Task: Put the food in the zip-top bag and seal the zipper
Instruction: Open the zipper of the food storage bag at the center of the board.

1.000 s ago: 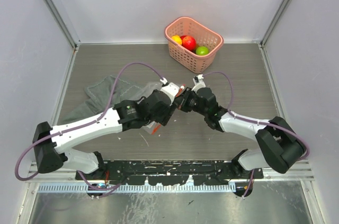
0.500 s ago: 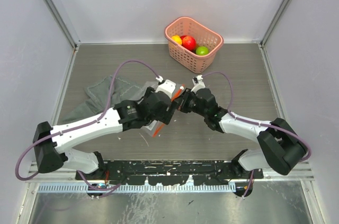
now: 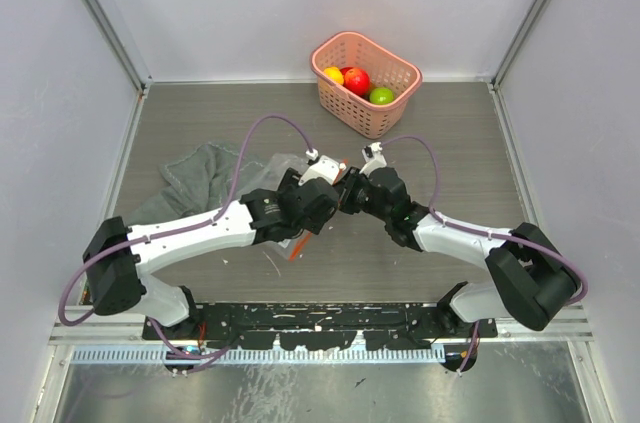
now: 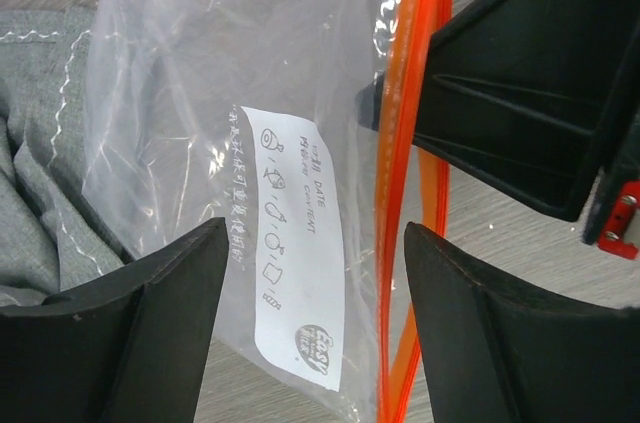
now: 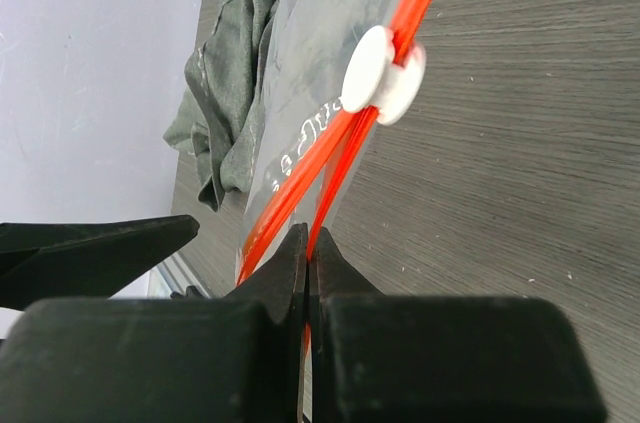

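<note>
The clear zip-top bag [image 4: 220,93] hangs upright, partly over the grey cloth. Its red-orange zipper [image 4: 400,193] runs down the right edge, with the white slider [image 5: 380,73] at the far end. My right gripper [image 5: 308,238] is shut on one zipper strip and holds that edge up. My left gripper [image 4: 315,243] is open, its fingers either side of the bag's label and zipper without pinching them. From above, the two grippers [image 3: 333,186] [image 3: 347,195] meet at mid-table. The food, a red fruit [image 3: 357,80], a yellow one [image 3: 333,74] and a green one [image 3: 381,95], lies in the basket.
A pink plastic basket [image 3: 395,58] stands at the back against the wall. A crumpled grey cloth [image 3: 195,178] lies left of the bag, also in the right wrist view [image 5: 225,93]. Grey walls close in the table on three sides.
The left gripper's jaws have spread wider and the left arm has swung right, its wrist now closer to the right gripper. The right gripper has kept its grip and place.
</note>
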Controlling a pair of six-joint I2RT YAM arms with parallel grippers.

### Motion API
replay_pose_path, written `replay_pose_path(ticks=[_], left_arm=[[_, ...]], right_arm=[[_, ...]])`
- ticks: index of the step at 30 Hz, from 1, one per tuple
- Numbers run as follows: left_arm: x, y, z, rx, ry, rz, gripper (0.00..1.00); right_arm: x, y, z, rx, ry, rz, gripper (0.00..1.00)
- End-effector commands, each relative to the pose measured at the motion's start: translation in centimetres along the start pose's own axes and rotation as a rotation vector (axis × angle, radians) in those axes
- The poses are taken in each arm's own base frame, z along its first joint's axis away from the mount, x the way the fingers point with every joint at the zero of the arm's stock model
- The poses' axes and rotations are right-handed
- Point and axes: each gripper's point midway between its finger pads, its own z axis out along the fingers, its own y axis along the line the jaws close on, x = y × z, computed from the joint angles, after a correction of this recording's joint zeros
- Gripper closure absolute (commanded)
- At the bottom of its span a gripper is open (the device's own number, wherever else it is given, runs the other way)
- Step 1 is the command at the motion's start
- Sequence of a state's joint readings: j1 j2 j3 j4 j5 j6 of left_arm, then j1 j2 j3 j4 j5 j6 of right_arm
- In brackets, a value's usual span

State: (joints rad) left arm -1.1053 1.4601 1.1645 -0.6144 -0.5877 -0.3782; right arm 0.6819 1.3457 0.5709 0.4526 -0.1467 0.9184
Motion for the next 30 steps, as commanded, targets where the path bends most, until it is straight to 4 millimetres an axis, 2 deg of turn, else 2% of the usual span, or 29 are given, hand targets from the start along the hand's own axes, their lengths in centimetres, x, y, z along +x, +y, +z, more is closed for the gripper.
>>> replay_pose_path(ticks=[1, 8, 11, 16, 21, 24, 30], left_arm=[[-1.6, 0.7, -0.1, -0.062, -0.051, -0.029, 0.29], [-1.9, 2.0, 0.0, -0.140, -0.065, 0.010, 0.35], [-1.8, 2.0, 0.3, -0.147, -0.058, 0.019, 0.41], [-1.1, 1.3, 1.5, -0.146, -0.045, 0.022, 0.44], [-1.2, 1.8, 1.6, -0.184, -0.037, 0.042, 0.52], [-1.8, 2.6, 0.8, -0.207, -0.048, 0.047, 0.61], [-3.3, 4.3, -1.6, -0.226, -0.078, 0.045, 0.85]], right_arm=[[-2.0, 2.9, 0.0, -0.074, -0.065, -0.018, 0.99], [-1.9, 2.7, 0.0, -0.069, -0.063, -0.014, 0.99], [-1.8, 2.8, 0.2, -0.069, -0.058, -0.013, 0.99], [-1.5, 2.9, 0.4, -0.072, -0.051, -0.008, 0.99], [-1.1, 2.7, 0.6, -0.070, -0.038, -0.005, 0.99], [-1.1, 2.3, 0.6, -0.054, -0.042, -0.009, 0.99], [-1.0, 1.7, 0.9, -0.009, -0.025, -0.024, 0.99]])
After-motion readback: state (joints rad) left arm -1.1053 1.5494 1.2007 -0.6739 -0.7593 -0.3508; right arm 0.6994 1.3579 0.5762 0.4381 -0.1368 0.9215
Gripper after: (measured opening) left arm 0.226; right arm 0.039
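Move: The free left lip of the bag's open zipper runs between the left hand's spread fingers, about 2 cm right of their midpoint and roughly level in height. The right hand's shut fingertips pinch the other lip some 4 cm ahead and 4 cm right of the left hand; the white slider sits about 9 cm ahead and 4 cm right. The grey cloth lies around 22 cm left, 3 cm ahead, 9 cm below. From the right hand the left lip is about 4 cm back and 2 cm left. The zipper's left lip is gathered between the left fingers, one finger inside the mouth, as they close from wide to about a quarter open. Meanwhile that hand travels about 3 cm left and forward, dips some 2 cm and starts back up, rolling its left side up about 10 degrees. The right hand keeps its pinch on the other lip, nearly still. ##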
